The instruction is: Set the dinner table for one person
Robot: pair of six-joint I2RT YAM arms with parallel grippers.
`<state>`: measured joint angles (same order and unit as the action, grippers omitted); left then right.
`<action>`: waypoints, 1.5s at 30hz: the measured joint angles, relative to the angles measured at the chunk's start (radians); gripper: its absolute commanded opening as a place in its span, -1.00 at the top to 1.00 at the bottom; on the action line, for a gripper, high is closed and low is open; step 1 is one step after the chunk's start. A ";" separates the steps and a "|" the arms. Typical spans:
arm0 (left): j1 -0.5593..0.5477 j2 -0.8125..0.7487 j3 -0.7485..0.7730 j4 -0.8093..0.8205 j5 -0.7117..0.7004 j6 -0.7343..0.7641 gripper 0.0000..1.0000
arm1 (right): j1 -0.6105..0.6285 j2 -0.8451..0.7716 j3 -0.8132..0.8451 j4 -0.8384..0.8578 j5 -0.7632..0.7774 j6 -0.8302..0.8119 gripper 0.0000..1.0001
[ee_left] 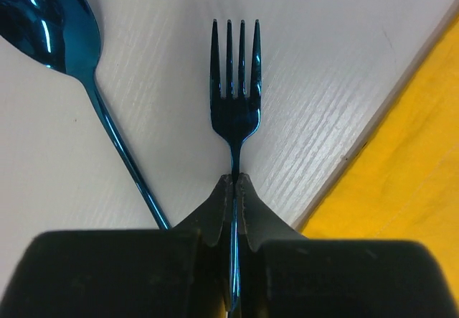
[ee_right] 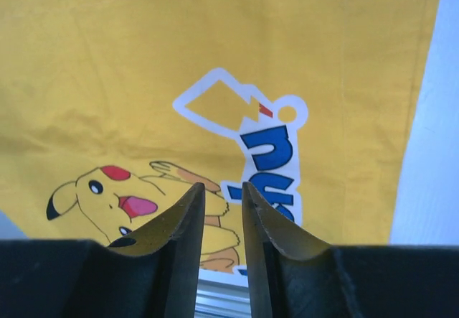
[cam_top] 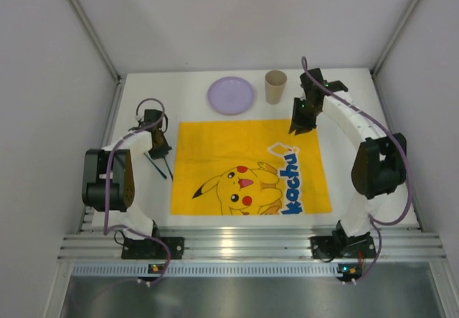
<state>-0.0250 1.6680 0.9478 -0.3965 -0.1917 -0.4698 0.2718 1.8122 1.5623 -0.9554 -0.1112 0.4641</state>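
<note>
On the white dinner table [cam_top: 188,88] lies a yellow cartoon-printed mat [cam_top: 215,146]. Left of the mat, my left gripper [ee_left: 235,178] is shut on the handle of a shiny blue fork [ee_left: 234,103], whose tines point away over the table. A matching blue spoon [ee_left: 50,24] lies just left of the fork. A lilac plate [cam_top: 231,95] and a beige cup [cam_top: 275,86] stand behind the mat. My right gripper [ee_right: 223,189] hangs above the mat's far right part [ee_right: 107,67]. Its jaws are slightly open with nothing between them.
The mat's yellow edge [ee_left: 409,160] runs close to the right of the fork. White walls enclose the table on three sides. An aluminium rail [cam_top: 244,246] carrying both arm bases runs along the near edge.
</note>
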 measured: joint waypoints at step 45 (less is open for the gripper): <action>-0.357 -0.044 0.044 -0.089 -0.046 -0.062 -0.51 | -0.014 -0.635 -0.540 -0.108 0.076 -0.081 -0.13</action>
<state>-0.3817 1.6238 0.9920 -0.4850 -0.2379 -0.5320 0.2573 1.1770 1.0225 -1.0630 -0.0357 0.3832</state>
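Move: My left hand has the fork pinched near its neck, down at the table. The spot for it, on the left strip of the yellow cloth, is about 13 cm to the right and 2 cm back, at about the same height. The spoon's middle lies some 5 cm left and 3 cm back; the plate stands about 26 cm right and 23 cm ahead. From my right hand that spot is roughly 36 cm left, 4 cm back and 11 cm down. I lift the fork with my left hand in an arc about 10 cm high, carry it some 12 cm right over the cloth's left edge, turning clockwise about 20 degrees, and lower it onto the cloth. There I open my fingers and start to rise off it. Meanwhile my empty right hand opens wider and draws back about 15 cm, slightly right, staying high. ##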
